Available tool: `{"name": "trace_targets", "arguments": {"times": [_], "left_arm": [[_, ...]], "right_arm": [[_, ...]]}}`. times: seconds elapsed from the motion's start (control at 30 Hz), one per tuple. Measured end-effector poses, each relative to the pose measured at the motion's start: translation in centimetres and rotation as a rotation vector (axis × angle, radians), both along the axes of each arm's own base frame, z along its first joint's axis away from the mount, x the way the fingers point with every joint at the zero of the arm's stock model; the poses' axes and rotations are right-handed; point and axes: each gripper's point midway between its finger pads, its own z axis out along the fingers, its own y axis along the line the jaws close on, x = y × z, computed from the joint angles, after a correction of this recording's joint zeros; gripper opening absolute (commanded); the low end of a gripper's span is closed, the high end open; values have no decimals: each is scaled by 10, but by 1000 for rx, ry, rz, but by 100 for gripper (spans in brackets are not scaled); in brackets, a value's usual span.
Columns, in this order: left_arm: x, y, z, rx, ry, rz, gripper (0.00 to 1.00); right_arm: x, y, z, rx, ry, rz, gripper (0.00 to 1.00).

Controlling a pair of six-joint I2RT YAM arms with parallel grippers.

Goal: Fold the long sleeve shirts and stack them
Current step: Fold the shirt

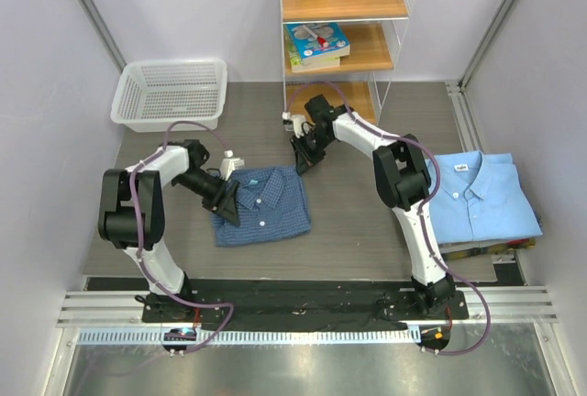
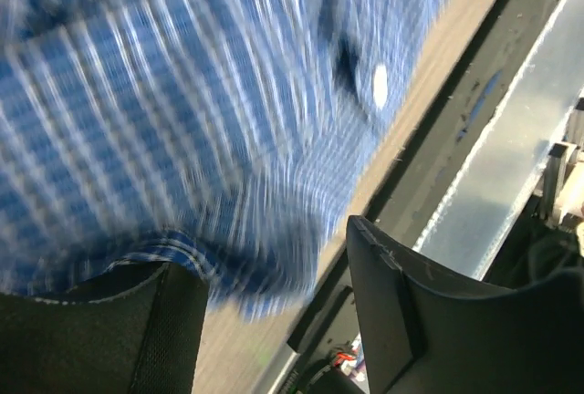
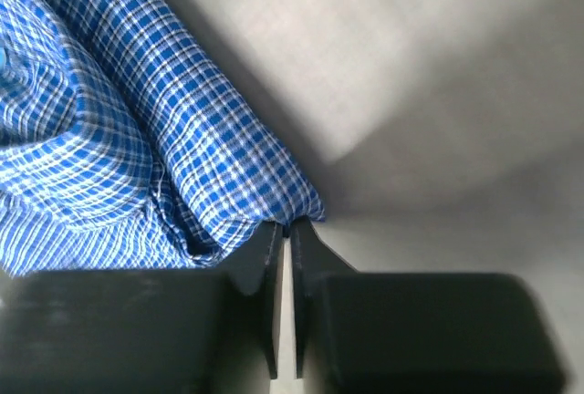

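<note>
The dark blue checked shirt [image 1: 266, 205] lies folded in the middle of the table, collar up. At its left edge is my left gripper [image 1: 227, 200], open. In the left wrist view the blurred checked cloth [image 2: 182, 111] drapes over one finger [image 2: 169, 321] while the left gripper's [image 2: 265, 248] jaws stand wide apart. My right gripper [image 1: 302, 161] is at the shirt's far right corner. In the right wrist view that gripper [image 3: 286, 227] is shut, pinching the tip of the rolled fold [image 3: 210, 139]. The plain light blue shirt [image 1: 477, 196] lies folded at the right.
A white mesh basket [image 1: 171, 93] stands at the back left. A wooden shelf unit [image 1: 344, 43] with books rises at the back centre. Flat items with a yellow edge [image 1: 503, 249] stick out under the light blue shirt. A metal rail [image 1: 303, 309] runs along the near edge.
</note>
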Motion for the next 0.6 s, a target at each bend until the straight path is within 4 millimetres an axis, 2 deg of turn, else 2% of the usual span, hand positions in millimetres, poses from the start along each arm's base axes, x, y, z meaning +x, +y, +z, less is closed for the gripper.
{"name": "trace_targets", "arguments": {"times": [0.03, 0.1, 0.13, 0.17, 0.27, 0.33, 0.47, 0.6], "left_arm": [[-1, -1, 2, -2, -2, -4, 59], [1, 5, 9, -16, 3, 28, 59], [6, 12, 14, -26, 4, 65, 59], [12, 22, 18, -32, -5, 105, 59], [38, 48, 36, -43, -62, 202, 59], [57, 59, 47, -42, -124, 234, 58], [76, 53, 57, -50, -175, 237, 57], [87, 39, 48, -51, -158, 237, 57]], "right_arm": [[10, -1, 3, -14, -35, 8, 26], [25, -5, 12, -26, -93, 18, 35], [28, -7, 17, -27, -110, 23, 37], [30, -10, 23, -26, -128, 30, 44], [27, -19, 42, -21, -159, 48, 51], [25, -20, 60, 2, -184, 54, 52], [29, -7, 86, 67, -234, 69, 54], [32, 18, 95, 128, -246, 91, 59]]}}
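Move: The right hand still pinches the folded shirt's far right corner, with the shirt's middle about 9 cm back, 9 cm left and 1 cm lower. The lowest shelf is some 15 cm ahead and 8 cm right. From the open left hand, the shirt's far left corner is about 10 cm ahead, 1 cm right and 3 cm lower; the white basket is some 29 cm ahead and 14 cm left. Right hand lets go of the corner, rising some 10 cm; open left goes 9 cm forward, leftward and up. ##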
